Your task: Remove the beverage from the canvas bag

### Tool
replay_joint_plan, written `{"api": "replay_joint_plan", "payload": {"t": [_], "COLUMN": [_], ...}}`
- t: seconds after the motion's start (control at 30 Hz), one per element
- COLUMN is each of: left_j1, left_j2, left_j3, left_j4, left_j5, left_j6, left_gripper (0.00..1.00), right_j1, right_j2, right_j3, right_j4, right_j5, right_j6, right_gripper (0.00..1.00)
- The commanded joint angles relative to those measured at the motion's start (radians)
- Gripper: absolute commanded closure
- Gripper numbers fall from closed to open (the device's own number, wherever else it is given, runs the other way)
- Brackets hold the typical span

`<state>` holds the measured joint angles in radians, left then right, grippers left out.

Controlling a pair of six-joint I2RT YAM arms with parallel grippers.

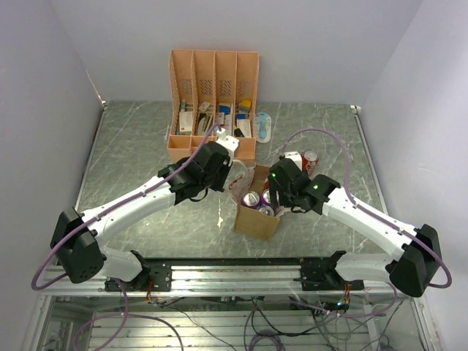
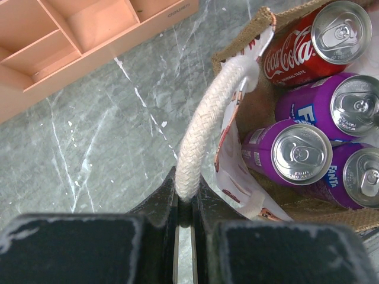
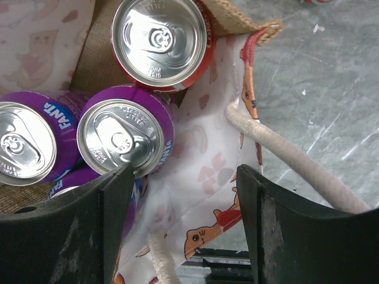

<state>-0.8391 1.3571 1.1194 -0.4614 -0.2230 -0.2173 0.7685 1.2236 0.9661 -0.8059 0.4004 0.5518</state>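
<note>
The tan canvas bag stands open at the table's front centre, holding purple Fanta cans and a red cola can. My left gripper is shut on the bag's whitish rope handle, left of the bag. My right gripper is open over the bag's right rim, one finger by a purple Fanta can, the other outside the printed lining. A second rope handle loops beside it. A red can stands behind in the bag.
A salmon-pink slotted organizer with small items stands at the back. A red cola can stands on the table right of the bag. A light-blue object lies beside the organizer.
</note>
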Motion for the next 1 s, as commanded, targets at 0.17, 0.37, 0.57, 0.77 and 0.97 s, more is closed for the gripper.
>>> {"api": "replay_joint_plan", "payload": {"t": [0.17,0.37,0.57,0.77,0.97], "left_j1": [0.012,0.012,0.012,0.013,0.012], "left_j2": [-0.001,0.001,0.011,0.005,0.008], "left_j3": [0.039,0.04,0.042,0.042,0.045], "left_j4": [-0.007,-0.008,-0.011,-0.009,-0.009], "left_j5": [-0.012,-0.013,-0.009,-0.015,-0.006], "left_j6": [0.015,0.016,0.018,0.02,0.021], "left_gripper": [0.93,0.93,0.93,0.93,0.93], "right_j1": [0.003,0.003,0.004,0.003,-0.006], "right_j2": [-0.029,-0.016,0.102,0.206,0.235], "right_j3": [0.029,0.092,0.165,0.217,0.175], "right_j4": [0.035,0.128,0.176,0.057,0.098], "right_j5": [-0.054,-0.026,0.028,0.239,0.255], "right_j6": [-0.013,0.01,0.063,0.223,0.25], "right_gripper": [0.3,0.3,0.28,0.28,0.26]}}
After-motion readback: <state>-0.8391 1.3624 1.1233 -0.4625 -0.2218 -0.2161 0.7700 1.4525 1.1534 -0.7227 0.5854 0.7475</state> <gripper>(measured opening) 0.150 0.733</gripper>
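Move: The Coca-Cola can at the bag's far end stands about 8 cm ahead of the right hand, 2 cm left, its middle some 5 below. The nearest Fanta lies 2 cm ahead and 4 left, another 1 ahead and 10 left; the already removed Coke stands 14 ahead, 11 right. From the left hand, the bagged Coke is about 4 cm ahead, 18 right and 10 below. Fingers open, the right hand arcs up and forward-left, then sinks towards the bagged Coke, netting about 7 cm. ##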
